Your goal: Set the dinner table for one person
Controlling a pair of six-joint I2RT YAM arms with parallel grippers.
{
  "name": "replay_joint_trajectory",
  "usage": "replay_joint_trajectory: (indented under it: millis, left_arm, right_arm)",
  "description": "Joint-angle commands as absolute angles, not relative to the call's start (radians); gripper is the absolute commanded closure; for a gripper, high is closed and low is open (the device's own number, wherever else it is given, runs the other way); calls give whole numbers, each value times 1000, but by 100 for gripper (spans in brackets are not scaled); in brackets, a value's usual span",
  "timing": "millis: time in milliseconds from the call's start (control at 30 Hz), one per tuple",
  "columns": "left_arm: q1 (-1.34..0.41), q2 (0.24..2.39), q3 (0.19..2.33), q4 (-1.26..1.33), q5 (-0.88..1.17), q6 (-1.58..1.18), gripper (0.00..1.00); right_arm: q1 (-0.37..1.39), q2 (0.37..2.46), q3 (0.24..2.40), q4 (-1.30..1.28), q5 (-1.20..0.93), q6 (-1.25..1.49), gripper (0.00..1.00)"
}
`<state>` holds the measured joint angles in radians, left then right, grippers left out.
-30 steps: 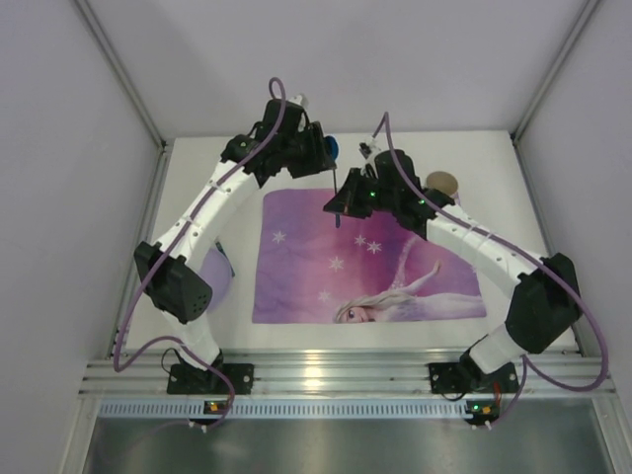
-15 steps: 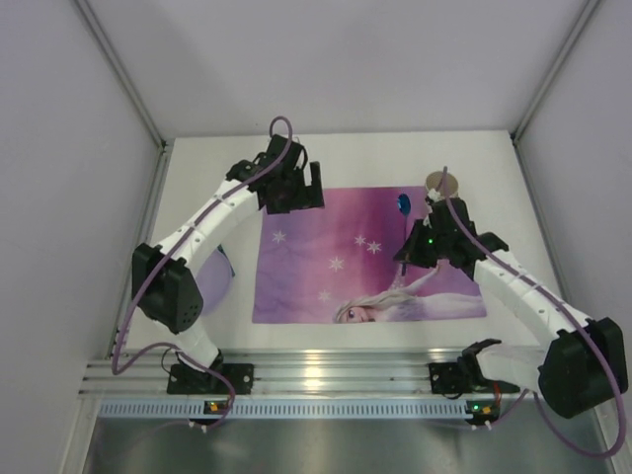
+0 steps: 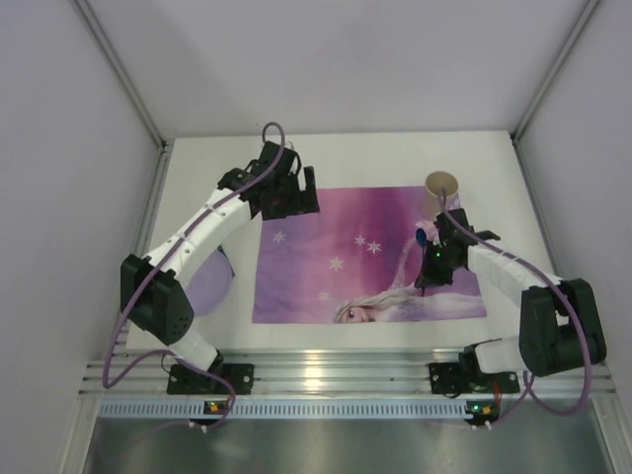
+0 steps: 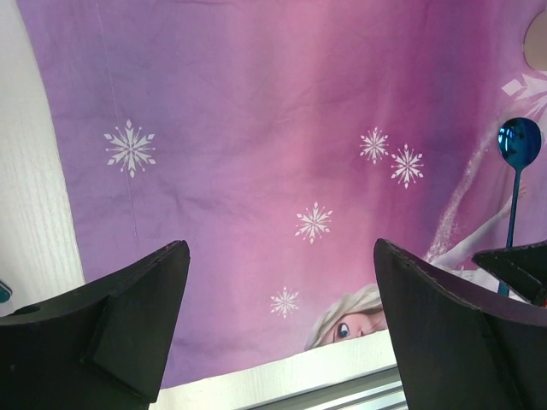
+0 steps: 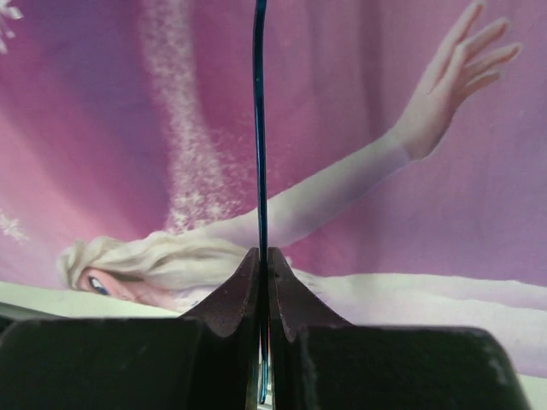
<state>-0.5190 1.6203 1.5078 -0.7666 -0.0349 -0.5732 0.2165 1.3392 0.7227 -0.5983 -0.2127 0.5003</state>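
The white dinner table (image 3: 197,168) carries a purple princess placemat (image 3: 336,237). A blue spoon (image 5: 260,128) stands with its thin handle pinched between the jaws of my right gripper (image 5: 263,256), which is shut on it. In the top view that right gripper (image 3: 429,267) hangs over the mat's right part, with the spoon (image 3: 424,235) pointing its bowl toward the far side. The left wrist view shows the spoon (image 4: 518,145) at the right edge. My left gripper (image 3: 304,196) is over the mat's far left corner. It is the left gripper (image 4: 282,299), open, with nothing between its fingers.
A tan paper cup (image 3: 441,188) stands upright on the mat's far right corner, close behind the right gripper. A lilac plate (image 3: 209,281) lies left of the mat, partly under the left arm. The ribbed aluminium rail (image 3: 346,375) runs along the near edge.
The left gripper has opened and drawn back to the mat's far left corner. The right arm has carried the spoon from beside the left gripper, over the mat, to its right side.
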Motion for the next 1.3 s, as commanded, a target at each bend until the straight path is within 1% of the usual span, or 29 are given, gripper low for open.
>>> replay_joint_trajectory:
  millis: [0, 67, 200, 233, 267, 300, 367, 433, 533, 733, 833, 900, 967, 1067, 1267]
  left_arm:
    - [-517, 1562, 1488, -732, -41, -575, 6]
    - [-517, 1557, 1485, -732, -46, -575, 6]
    - [-517, 1555, 1480, -729, -55, -575, 7]
    - [-517, 1555, 1480, -729, -54, -577, 7]
    - [-517, 1557, 1480, -726, -52, -578, 7]
    - [-517, 1559, 1482, -724, -49, -580, 7]
    - [-517, 1563, 1483, -718, -48, -584, 7]
    - [-517, 1574, 1489, -713, -46, -589, 7]
    - [-517, 1588, 1502, -707, -43, -592, 7]
    - [-500, 1618, 1557, -736, -106, -555, 6]
    - [-428, 1620, 1540, -750, -112, -541, 6]
    - [-344, 1614, 1519, -746, -103, -538, 6]
    - [-258, 1614, 1482, -738, -100, -529, 6]
    - [-187, 1632, 1453, -733, -120, -511, 6]
    - [-88, 1718, 1440, -736, -190, -456, 7]
  right_arm:
    - [190, 1414, 804, -609, -141, 417, 100]
    - [181, 1452, 836, -644, -115, 394, 100]
    - [167, 1466, 862, -695, -43, 371, 100]
    - [163, 1465, 865, -707, -10, 367, 95]
    - [161, 1462, 870, -725, -3, 365, 93]
    - [158, 1459, 873, -735, 29, 361, 81]
    - [160, 1453, 879, -752, 48, 364, 68]
    - [160, 1447, 887, -771, 66, 367, 49]
    - [160, 1454, 913, -807, 107, 368, 34]
    - [160, 1433, 1015, -903, 178, 367, 32]
    - [166, 1376, 1081, -963, 154, 379, 32]
    - [175, 1332, 1112, -1000, 118, 393, 31]
    - [208, 1299, 1156, -1028, 98, 402, 31]
    - [270, 1275, 1198, -1038, 60, 413, 30]
    - [344, 1305, 1213, -1025, 25, 425, 30]
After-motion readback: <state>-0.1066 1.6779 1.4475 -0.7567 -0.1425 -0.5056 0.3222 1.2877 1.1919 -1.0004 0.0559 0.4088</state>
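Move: Just ahead and to the right of the right hand is the laying spot for the spoon it holds, some 6 cm ahead, 4 cm right and 3 cm below. The cup stands about 25 cm ahead and 7 cm right; the placemat's middle is roughly 9 cm ahead and 13 cm left. For the left hand, the fork lies about level with it, 25 cm left and 18 cm below; the plate is 11 cm back and 30 cm left. Easing the still-pinched spoon about 3 cm right and 1 cm down onto the mat while swinging its fingers upright, the right hand opens and lets go, drifts on rightward, then rises some 13 cm, curving back left. The open, empty left hand first hovers, then sweeps about 18 cm left towards the fork, a little forward and down, turning some 25 degrees counter-clockwise. ##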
